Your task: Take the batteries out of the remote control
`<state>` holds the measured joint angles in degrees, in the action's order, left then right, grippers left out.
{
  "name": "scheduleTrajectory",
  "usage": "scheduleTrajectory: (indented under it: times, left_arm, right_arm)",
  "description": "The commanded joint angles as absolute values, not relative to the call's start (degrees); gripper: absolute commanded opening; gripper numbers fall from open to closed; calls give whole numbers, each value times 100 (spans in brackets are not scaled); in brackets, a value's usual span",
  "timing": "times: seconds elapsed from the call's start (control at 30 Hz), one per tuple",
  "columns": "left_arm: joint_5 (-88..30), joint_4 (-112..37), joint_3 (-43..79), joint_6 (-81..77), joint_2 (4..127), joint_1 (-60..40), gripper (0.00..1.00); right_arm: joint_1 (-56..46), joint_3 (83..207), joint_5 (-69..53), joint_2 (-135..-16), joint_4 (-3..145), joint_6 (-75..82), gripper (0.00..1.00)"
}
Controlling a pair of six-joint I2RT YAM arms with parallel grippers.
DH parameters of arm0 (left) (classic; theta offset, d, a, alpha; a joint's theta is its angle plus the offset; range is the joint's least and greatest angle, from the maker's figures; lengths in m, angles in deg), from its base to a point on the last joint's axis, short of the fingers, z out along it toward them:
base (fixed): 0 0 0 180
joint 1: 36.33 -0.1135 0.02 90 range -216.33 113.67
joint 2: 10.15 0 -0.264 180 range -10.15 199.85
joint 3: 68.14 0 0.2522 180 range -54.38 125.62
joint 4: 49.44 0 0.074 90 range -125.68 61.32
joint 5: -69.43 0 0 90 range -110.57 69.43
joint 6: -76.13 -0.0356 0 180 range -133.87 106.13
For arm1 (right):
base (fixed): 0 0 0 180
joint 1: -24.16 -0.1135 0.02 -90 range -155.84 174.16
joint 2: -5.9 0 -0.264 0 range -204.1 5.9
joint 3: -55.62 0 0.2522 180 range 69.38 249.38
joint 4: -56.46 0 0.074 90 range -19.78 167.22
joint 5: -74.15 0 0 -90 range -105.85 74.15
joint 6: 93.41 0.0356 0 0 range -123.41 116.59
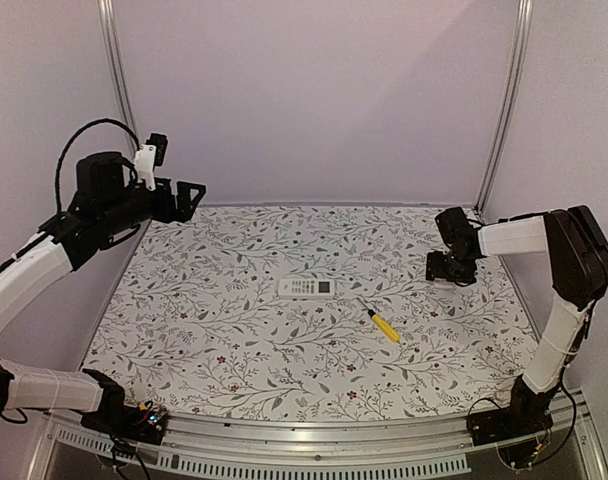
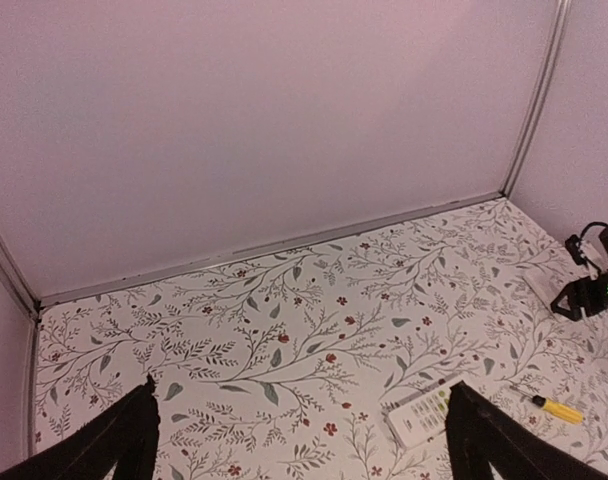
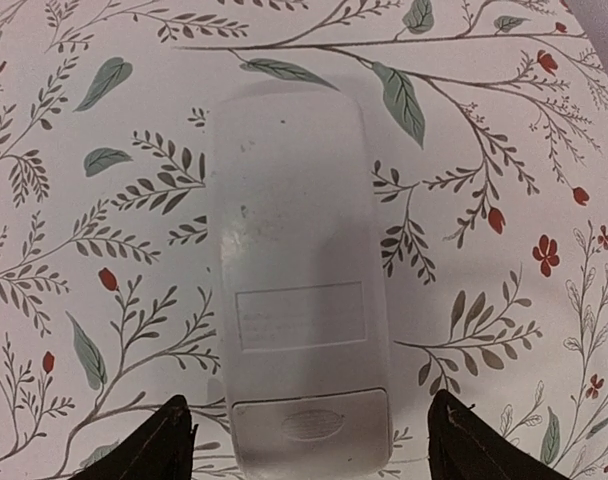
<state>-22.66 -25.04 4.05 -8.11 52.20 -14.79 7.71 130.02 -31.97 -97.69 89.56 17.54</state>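
A white remote point(image 3: 299, 300) lies back-side up on the floral mat, its battery cover point(image 3: 311, 427) shut. My right gripper point(image 3: 309, 445) hovers over it, open, with a finger on either side of the cover end, not touching. In the top view the right gripper point(image 1: 452, 262) is at the mat's right side. A second white remote point(image 1: 306, 288) lies buttons-up at the mat's centre and also shows in the left wrist view point(image 2: 424, 412). My left gripper point(image 1: 189, 196) is open and empty, raised high at the far left. No batteries are in view.
A yellow-handled screwdriver point(image 1: 382, 325) lies right of the centre remote, also in the left wrist view point(image 2: 554, 407). Walls and metal posts enclose the mat on three sides. The front rail point(image 1: 314, 440) runs along the near edge.
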Motion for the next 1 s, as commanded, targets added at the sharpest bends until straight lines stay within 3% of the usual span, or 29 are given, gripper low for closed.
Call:
scheduleTrajectory:
  times: [0.0,0.57,0.97]
  left_arm:
    - [-2243,-2491,354,-864,5302,-1429,100]
    - [-2285,-2469,371,-822,5373,-1435,100]
    - [-2280,-2484,363,-701,5442,-1428,99]
  right_arm:
    - [750,13134,-3382,-10017,9053,1715,79]
    - [758,13006,-3100,-10168,8877,1770,60]
    - [752,12776,-2878,-9588,8766,1417,50]
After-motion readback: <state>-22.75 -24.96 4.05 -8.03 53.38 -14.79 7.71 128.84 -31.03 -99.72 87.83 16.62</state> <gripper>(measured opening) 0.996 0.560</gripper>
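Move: The remote control lies back side up just under the open right gripper, its battery cover near the fingertips; its middle is about 5 cm straight ahead and some 2 cm below. The screwdriver is roughly 19 cm to the right gripper's left and 14 cm back, the face-up remote some 37 cm left and 2 cm back, both at much the same height. From the left gripper, the remote control lies about 60 cm right, 12 cm ahead and 32 cm below. Lower the right gripper about 2 cm, straight down around the near end of the remote control, with the fingers still tilted forward. Then hold it at that height and close the fingers from wide to a little over half open, until the pads pinch the remote's two long sides beside the battery cover. ##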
